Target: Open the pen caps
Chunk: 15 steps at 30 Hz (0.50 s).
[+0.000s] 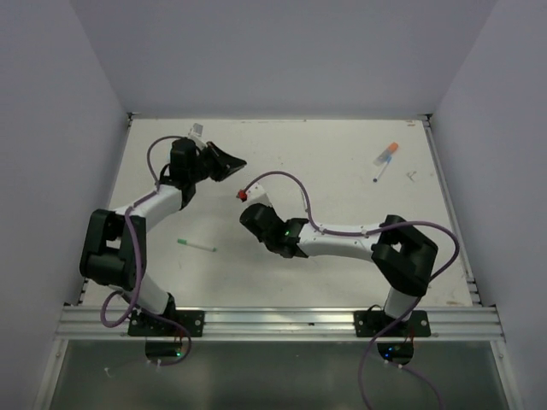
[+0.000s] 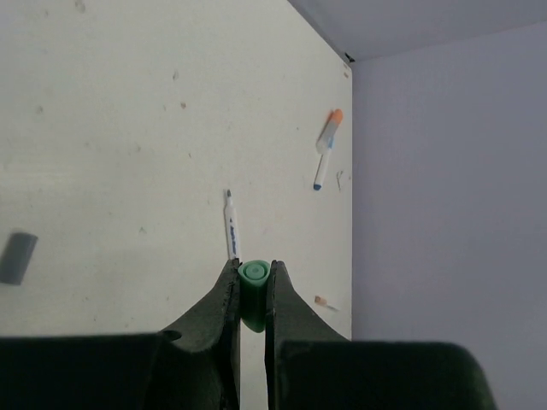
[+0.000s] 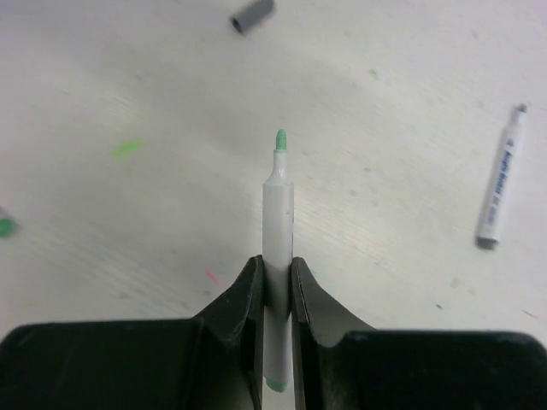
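A small green pen cap [image 2: 253, 282] is pinched end-on between the fingertips of my left gripper [image 2: 253, 266], which is shut on it above the table. My right gripper [image 3: 276, 260] is shut on a pale pen body [image 3: 278, 213] whose bare green tip [image 3: 280, 139] points away from the jaws. At the far right of the table lies a marker with an orange cap [image 1: 392, 148], which also shows as the orange cap [image 2: 336, 116] in the left wrist view. A grey cap [image 3: 252, 14] lies loose on the table.
A thin green pen [image 1: 197, 245] lies at the front left of the white table [image 1: 325, 145]. A white uncapped pen [image 2: 232, 226] lies to the right of both grippers' fingers. Walls close in three sides.
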Each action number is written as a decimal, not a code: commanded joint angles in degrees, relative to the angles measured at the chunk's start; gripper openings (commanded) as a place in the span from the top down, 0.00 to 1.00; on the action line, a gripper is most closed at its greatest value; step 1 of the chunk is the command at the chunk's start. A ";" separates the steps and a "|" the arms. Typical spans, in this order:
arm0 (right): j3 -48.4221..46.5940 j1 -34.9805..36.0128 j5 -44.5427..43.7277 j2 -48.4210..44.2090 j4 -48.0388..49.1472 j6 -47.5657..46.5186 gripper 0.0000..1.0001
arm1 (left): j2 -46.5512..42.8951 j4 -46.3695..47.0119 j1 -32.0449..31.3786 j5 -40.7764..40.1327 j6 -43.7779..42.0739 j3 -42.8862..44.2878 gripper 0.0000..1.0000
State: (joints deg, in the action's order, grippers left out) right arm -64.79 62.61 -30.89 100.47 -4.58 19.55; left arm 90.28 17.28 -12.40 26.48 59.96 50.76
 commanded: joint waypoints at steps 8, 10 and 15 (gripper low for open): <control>8.53 -14.51 11.18 -10.55 -1.94 3.37 1.00 | 3.05 -19.60 2.74 -2.65 -22.46 12.51 1.00; 9.86 -20.14 13.31 -11.60 -2.27 3.04 1.00 | 5.69 -26.21 0.55 -6.42 -27.42 16.11 1.00; 8.20 -28.49 18.33 -10.03 -5.09 1.98 1.00 | 8.94 -30.81 -1.48 -16.19 -32.89 15.07 1.00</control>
State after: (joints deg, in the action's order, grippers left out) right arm -55.66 35.88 -18.44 90.59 -9.02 20.75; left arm 97.17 -5.96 -13.37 16.82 34.79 65.49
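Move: The uncapped gray pen, beside which the right hand is taking its bare green pen, lies about 16 cm ahead of that hand, 13 cm to its right and 9 cm below. The loose dark cap is some 17 cm ahead of the right hand and 10 cm to its left. From the left hand, holding the green cap, the dark cap lies roughly 4 cm ahead, 5 cm left and 16 cm below; the gray pen is 3 cm ahead and 18 cm right. The bare green pen, still gripped by the right fingers, is swung quickly about 16 cm right and some 8 cm forward to near the gray pen, staying low while the wrist turns clockwise. The green cap stays pinched in the left hand, which eases forward and left a few centimetres, then sinks towards the dark cap, its left side rolling up some 25 degrees. ##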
